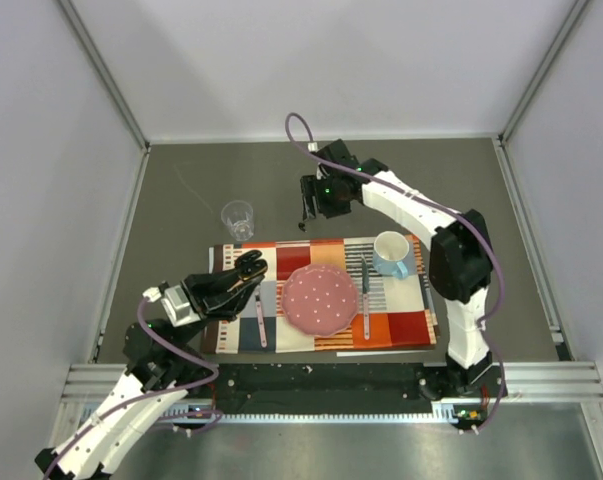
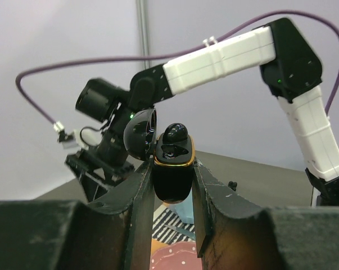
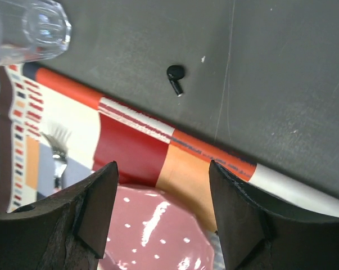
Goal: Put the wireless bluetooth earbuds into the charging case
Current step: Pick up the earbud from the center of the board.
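The charging case [image 2: 172,183], a small black pebble with a gold rim, sits upright between the fingers of my left gripper [image 2: 172,166], which is shut on it. Its lid [image 2: 140,135] stands open to the left. One glossy black earbud [image 2: 175,134] rests in the case's top. In the top view my left gripper [image 1: 246,270] hovers over the placemat's left end. A second earbud [image 3: 175,74] lies on the dark table just beyond the placemat's edge. My right gripper [image 3: 162,169] hangs above it, open and empty, and shows in the top view [image 1: 306,210] behind the placemat.
A colourful placemat [image 1: 401,325] holds a pink dotted plate [image 1: 321,298], a blue mug [image 1: 391,253], a knife [image 1: 365,290] and a fork [image 1: 260,320]. A clear glass [image 1: 237,218] stands behind the mat's left corner, near the loose earbud. Walls enclose the table.
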Robot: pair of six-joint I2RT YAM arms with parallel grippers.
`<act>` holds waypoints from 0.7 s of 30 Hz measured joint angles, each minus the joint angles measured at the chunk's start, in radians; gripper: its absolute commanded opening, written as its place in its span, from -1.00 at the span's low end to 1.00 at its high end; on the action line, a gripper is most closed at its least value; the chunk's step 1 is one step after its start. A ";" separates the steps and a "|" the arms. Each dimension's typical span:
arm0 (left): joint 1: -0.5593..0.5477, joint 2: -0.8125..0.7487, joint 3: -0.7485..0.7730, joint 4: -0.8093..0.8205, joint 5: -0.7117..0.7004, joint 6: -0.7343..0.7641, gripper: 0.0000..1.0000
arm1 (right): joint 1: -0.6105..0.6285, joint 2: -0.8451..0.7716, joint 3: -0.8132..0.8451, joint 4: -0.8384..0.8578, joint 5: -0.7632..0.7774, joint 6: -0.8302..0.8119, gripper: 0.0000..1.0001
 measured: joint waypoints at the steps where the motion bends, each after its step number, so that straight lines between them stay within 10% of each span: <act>1: 0.000 -0.004 0.006 -0.011 0.001 0.004 -1.00 | 0.000 0.029 0.020 -0.012 0.002 -0.013 0.36; 8: 0.000 -0.053 0.051 -0.109 -0.003 0.037 -1.00 | 0.000 0.077 0.091 -0.079 0.112 -0.111 0.97; 21: 0.000 -0.075 0.062 -0.185 -0.035 0.060 -1.00 | -0.023 0.031 0.166 -0.104 0.253 -0.258 0.98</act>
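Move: The last earbud, in the center of the board, lies about 4 cm ahead of the right hand, 3 cm to its left and some 10 cm below. The glass stands roughly 15 cm to the left of the earbud and 2 cm nearer the base, while the plate's middle is about 19 cm back from the earbud and 5 cm to its right. From the left hand, which holds the open case, the earbud is about 25 cm ahead, 9 cm right and 28 cm down. The right hand, holding nothing, finishes its descent with a dip of some 2 cm, then swings forward and to the right by about 5 cm each way while climbing again to end roughly 3 cm higher, so it draws away from the earbud instead of closing in. On the way its fingers spread from about two-thirds to fully open and the wrist tilts some 20 degrees, turning the fingertips from forward-left to point more nearly forward, still steeply down, touching nothing. ##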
